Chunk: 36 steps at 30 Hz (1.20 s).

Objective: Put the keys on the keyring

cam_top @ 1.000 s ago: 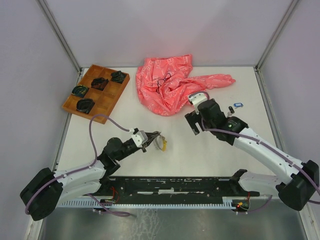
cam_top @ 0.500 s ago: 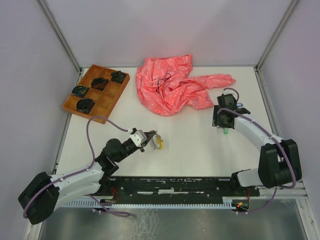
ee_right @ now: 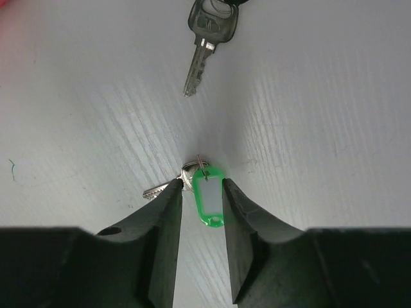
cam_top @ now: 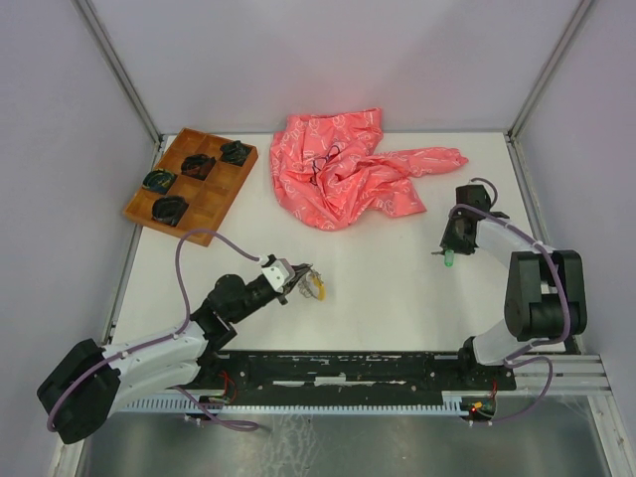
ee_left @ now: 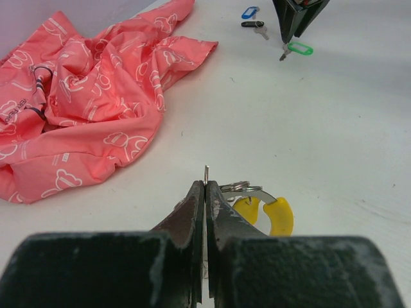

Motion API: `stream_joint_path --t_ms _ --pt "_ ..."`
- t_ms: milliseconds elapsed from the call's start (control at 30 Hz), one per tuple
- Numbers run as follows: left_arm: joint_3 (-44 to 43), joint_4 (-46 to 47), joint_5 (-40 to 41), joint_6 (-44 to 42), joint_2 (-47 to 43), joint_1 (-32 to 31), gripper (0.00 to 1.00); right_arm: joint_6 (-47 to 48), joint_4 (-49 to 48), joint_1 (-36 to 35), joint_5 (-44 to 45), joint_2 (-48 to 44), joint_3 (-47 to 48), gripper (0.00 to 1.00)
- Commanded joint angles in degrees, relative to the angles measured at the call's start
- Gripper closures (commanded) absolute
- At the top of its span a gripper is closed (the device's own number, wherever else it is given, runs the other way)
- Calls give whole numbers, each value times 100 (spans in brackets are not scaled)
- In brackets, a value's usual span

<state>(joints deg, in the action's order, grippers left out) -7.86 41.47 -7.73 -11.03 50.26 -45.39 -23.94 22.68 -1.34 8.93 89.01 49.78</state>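
The grey keyring (ee_left: 242, 187) sits edge-on in my left gripper (ee_left: 205, 186), which is shut on it well above the table. A key with a yellow tag (ee_left: 277, 215) hangs from the ring; from above the yellow tag (cam_top: 318, 289) shows at the left gripper (cam_top: 304, 277). My right gripper (ee_right: 202, 189) points down at the table, open, its fingers close on either side of a green-tagged key (ee_right: 209, 202). In the top view the right gripper (cam_top: 449, 252) stands over the green tag (cam_top: 448, 260). A black-headed key (ee_right: 207, 32) lies beyond it, and a blue-tagged key (ee_left: 249, 11) farther back.
A crumpled pink cloth (cam_top: 348, 179) lies at the back centre with a thin dark cord loop (cam_top: 324, 162) on it. A wooden compartment tray (cam_top: 213, 195) holding dark bundles stands at the back left. Frame posts and grey walls bound the table.
My right arm swung from near the cloth to the right side and came down over the green-tagged key, its jaws narrowing around it. The left gripper kept hold of the keyring and barely moved.
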Motion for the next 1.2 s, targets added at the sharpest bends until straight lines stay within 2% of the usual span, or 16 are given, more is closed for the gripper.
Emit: stream_joint_path --t_ms 0,133,267,433,600,933,1167 --pt "-228 197 -57 -122 9 -5 97 -76 -352 137 -194 49 118 64" --pt "-260 174 -122 -118 54 0 97 -31 -388 184 -208 185 141 70" --pt "-284 142 -139 -116 80 1 97 -1 -378 188 -190 255 135 81" --pt "-304 118 -185 -110 105 1 97 129 -112 179 -299 227 253 99" --pt "-362 46 -213 -118 179 -4 97 375 882 -111 -662 26 761 99" --pt "-396 -76 -213 -114 74 -1 97 1186 3409 -1644 -755 355 2152 99" --pt "-435 -154 -212 -120 104 -8 97 1131 3585 -2444 -670 584 2343 99"
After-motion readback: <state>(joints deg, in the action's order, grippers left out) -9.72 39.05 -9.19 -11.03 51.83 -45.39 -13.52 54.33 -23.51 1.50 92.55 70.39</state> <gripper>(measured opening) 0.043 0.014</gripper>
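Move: The small key with the green tag lies practically at the right fingertips, its middle about 1 cm to their left, 1 cm below and level fore-and-aft; the black-headed key is some 8 cm ahead and 3 cm right, the blue tag about 12 cm ahead and 8 cm right. The keyring, already held by the left hand, is roughly 38 cm left, 10 cm back and 9 cm higher. From the left hand, the green-tagged key is about 38 cm right, 9 cm ahead, 13 cm below. The green-tagged key is pinched near its tag joint as the half-open right fingers sink a last centimetre and shut. The right hand then lifts the key off the table, about 7 cm up, and carries it some 13 cm left and 5 cm back towards the keyring, turning roughly 35 degrees counter-clockwise while its fingers tip nearer to vertical. The left hand keeps its hold on the keyring, almost still. ##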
